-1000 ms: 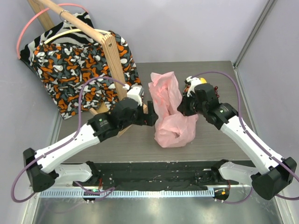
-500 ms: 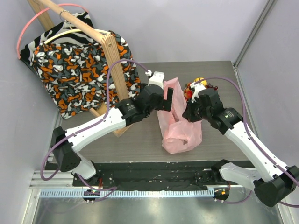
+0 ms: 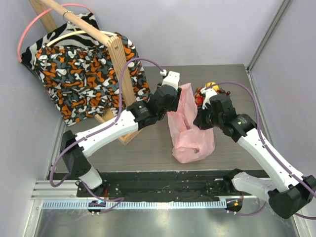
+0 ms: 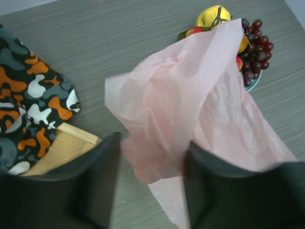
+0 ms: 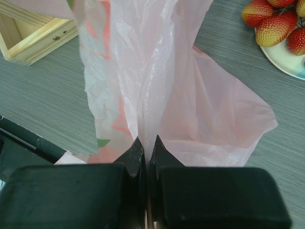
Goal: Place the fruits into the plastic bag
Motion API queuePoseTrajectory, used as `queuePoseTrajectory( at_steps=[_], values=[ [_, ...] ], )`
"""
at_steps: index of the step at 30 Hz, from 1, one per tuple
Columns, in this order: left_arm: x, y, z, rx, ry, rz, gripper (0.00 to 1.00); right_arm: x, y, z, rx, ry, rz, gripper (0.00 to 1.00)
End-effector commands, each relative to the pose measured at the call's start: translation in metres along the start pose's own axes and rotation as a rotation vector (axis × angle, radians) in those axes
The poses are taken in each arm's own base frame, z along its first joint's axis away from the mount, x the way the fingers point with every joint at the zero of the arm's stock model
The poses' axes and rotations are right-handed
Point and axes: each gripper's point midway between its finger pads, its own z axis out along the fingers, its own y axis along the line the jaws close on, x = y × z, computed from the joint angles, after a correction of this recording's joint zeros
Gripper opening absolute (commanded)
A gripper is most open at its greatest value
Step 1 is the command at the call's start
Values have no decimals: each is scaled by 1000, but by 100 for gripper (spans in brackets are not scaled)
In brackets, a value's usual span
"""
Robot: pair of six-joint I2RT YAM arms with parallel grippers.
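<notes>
The pink plastic bag (image 3: 190,131) stands crumpled in the middle of the table, its top pulled up. My right gripper (image 5: 144,145) is shut on a pinched fold of the plastic bag (image 5: 205,109) at its right side. My left gripper (image 4: 152,176) straddles a loose upper fold of the plastic bag (image 4: 190,95); its jaws stand apart and look blurred. The fruits (image 3: 207,91) lie on a pale blue plate just behind the bag: a yellow fruit (image 4: 212,16), a dark grape bunch (image 4: 255,45) and red strawberries (image 5: 271,21).
A wooden rack (image 3: 121,64) draped with orange-black patterned cloth (image 3: 74,74) stands at the back left, close to my left arm. Its wooden foot (image 4: 62,152) lies just left of the left fingers. Grey walls close in on both sides.
My left arm swung from the bag's left side up to its top, and its jaws have narrowed around a fold. The bag was drawn slightly right.
</notes>
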Motion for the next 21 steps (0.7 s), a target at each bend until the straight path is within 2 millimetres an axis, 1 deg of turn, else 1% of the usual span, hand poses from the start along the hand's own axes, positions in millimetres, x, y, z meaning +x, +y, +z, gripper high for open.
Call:
queuePoseTrajectory(
  at_steps=[1,2,3,4,5,6,7,8,9,10,11,12,13,14,15,16,17,18,19,20,21],
  values=[
    [-12,0,3,-13,-25,20,40,-10,-3,-4,16,-35,-12,1],
    [-13,-1,2,-11,-30,15,28,-10,-7,-4,37,-38,-7,2],
    [-15,1,0,-17,-32,8,22,-11,-10,-5,58,-37,1,2],
    [-15,6,-2,-36,-30,3,17,-14,-19,-7,117,-53,10,3],
    [-15,8,-4,-46,-27,-7,8,-23,-23,-11,142,-77,23,5],
    [-15,11,-7,-56,-23,-9,4,-26,-27,-14,172,-87,31,6],
    [-11,15,-11,-67,-5,-2,0,-32,-37,-18,230,-110,44,8],
    [-9,18,-13,-78,4,-3,0,-42,-41,-24,265,-137,53,9],
    [-9,20,-16,-77,11,-2,0,-46,-47,-27,299,-147,58,14],
    [-4,23,-19,-81,38,12,0,-50,-51,-30,331,-157,62,14],
    [-3,26,-21,-86,53,6,0,-59,-60,-33,394,-179,67,14],
    [-7,27,-24,-83,58,3,0,-61,-65,-35,425,-180,74,14],
    [-2,29,-27,-83,94,19,0,-65,-68,-36,447,-185,76,14],
    [1,30,-25,-89,113,26,0,-77,-66,-42,450,-211,79,14],
    [-8,28,-29,-80,110,17,0,-80,-64,-40,447,-202,76,16],
    [-1,31,-31,-88,151,35,0,-87,-60,-41,424,-210,73,33],
    [0,29,-31,-84,165,35,0,-100,-44,-44,344,-226,53,41],
    [-4,22,-29,-65,177,13,0,-105,-36,-42,301,-222,41,49],
    [1,22,-30,-62,214,15,0,-111,-28,-44,263,-226,33,55],
    [1,23,-28,-58,235,-9,0,-123,-17,-50,214,-248,27,57],
    [2,21,-24,-55,273,-22,0,-126,-6,-53,159,-249,33,58]
  ],
)
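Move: Between the left fingers, roughly 1 cm below them, hangs the pink bag's upper rim, while the right hand already pinches another part of the bag. The bag's bottom lies about 4 cm back of the right hand, level with it sideways and 16 cm below; the fruit plate is some 17 cm ahead, 8 cm right and 17 cm below that hand. From the left hand, the wooden stand's base is about 4 cm back, 22 cm left and 25 cm lower. Closing its half-shut fingers on the bag's rim, the left hand pinches it while sinking about 2 cm, then draws it left some 3 cm and lifts. The right hand first keeps its hold, then lets go, its fingers opening to about half as it moves up about 7 cm, forward and right towards the fruit plate, turning clockwise nearly 20 degrees. ##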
